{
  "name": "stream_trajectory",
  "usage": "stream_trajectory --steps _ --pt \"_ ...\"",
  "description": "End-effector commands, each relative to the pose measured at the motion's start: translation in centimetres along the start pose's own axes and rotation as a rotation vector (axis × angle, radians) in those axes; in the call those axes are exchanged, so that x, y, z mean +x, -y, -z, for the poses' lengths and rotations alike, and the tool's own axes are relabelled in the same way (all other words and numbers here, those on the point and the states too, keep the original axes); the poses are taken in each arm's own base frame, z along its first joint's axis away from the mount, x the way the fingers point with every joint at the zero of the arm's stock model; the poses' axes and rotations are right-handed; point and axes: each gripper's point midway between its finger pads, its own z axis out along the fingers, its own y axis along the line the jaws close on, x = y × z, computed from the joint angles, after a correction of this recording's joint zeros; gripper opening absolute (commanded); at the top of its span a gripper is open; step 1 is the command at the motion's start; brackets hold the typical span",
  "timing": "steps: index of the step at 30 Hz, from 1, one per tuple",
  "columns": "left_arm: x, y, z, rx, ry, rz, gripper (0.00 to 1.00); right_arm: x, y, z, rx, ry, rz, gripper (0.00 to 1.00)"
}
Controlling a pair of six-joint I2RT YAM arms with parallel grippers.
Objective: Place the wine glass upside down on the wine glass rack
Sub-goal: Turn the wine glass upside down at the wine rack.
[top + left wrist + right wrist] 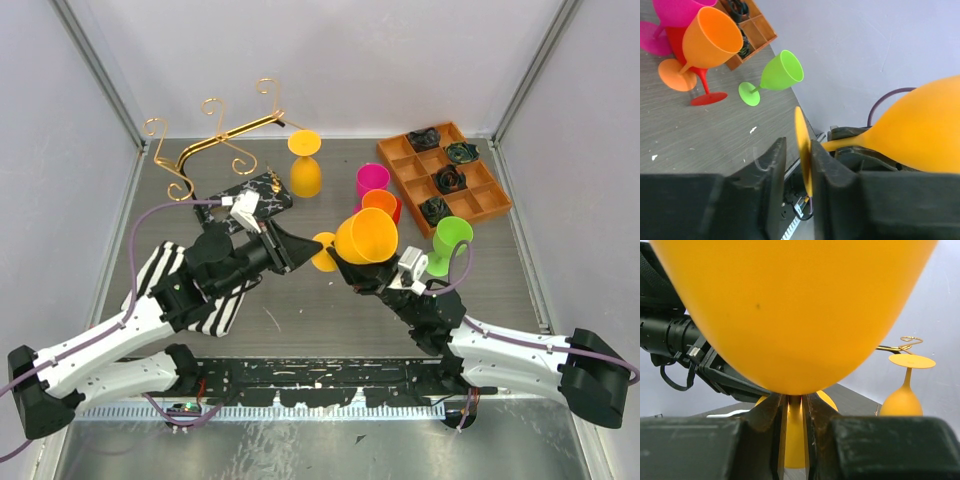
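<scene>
My right gripper (350, 272) (795, 402) is shut on the stem of a yellow-orange wine glass (368, 236) (790, 305), which lies tilted on its side above the table with its foot toward the left arm. My left gripper (304, 248) (797, 146) straddles the foot disc (802, 150). One pad touches the disc and a gap shows on the other side. The gold wine glass rack (215, 140) stands at the back left on its marbled base (255, 195). Another yellow glass (305, 168) (904, 400) hangs upside down from it.
Pink (372, 180), red (707, 97), orange (710, 37) and green (450, 240) glasses stand just behind and right of the grippers. An orange compartment tray (480, 195) sits at the back right. A striped cloth (205, 300) lies under the left arm.
</scene>
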Motion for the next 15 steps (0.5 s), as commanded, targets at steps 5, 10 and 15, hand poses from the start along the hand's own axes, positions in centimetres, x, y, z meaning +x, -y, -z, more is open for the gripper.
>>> stream_trajectory --steps 5,10,15 --pt "0.0 1.5 -0.2 0.081 0.016 0.033 0.1 -2.7 0.0 -0.7 0.0 0.081 0.017 0.01" --pt "-0.3 1.7 0.1 0.088 0.03 0.029 0.0 -2.0 0.1 -0.4 -0.001 0.055 0.03 0.04" --pt "-1.2 0.7 0.8 0.021 0.051 -0.049 0.0 -0.9 0.1 0.0 -0.002 0.0 0.039 0.37"
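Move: The held wine glass's base is already between the left fingers, about 1 cm to the right of that hand's point and level with it. From the right hand, still gripping the stem, the base lies some 2 cm left, 1 cm ahead and 2 cm lower. Roughly 25 cm below the right hand, the orange glass stands 12 cm ahead and 8 cm right, the green glass 6 cm ahead and 22 cm right, and the upside-down glass 24 cm ahead and 7 cm left. The wine glass's thin base is pinched as the left fingers go from part open to shut on it; the left hand then lifts it about 1.5 cm, rolling some 5 degrees so its left side dips. The right hand stays in place at the stem and, right at the end, its fingers start to ease apart. ##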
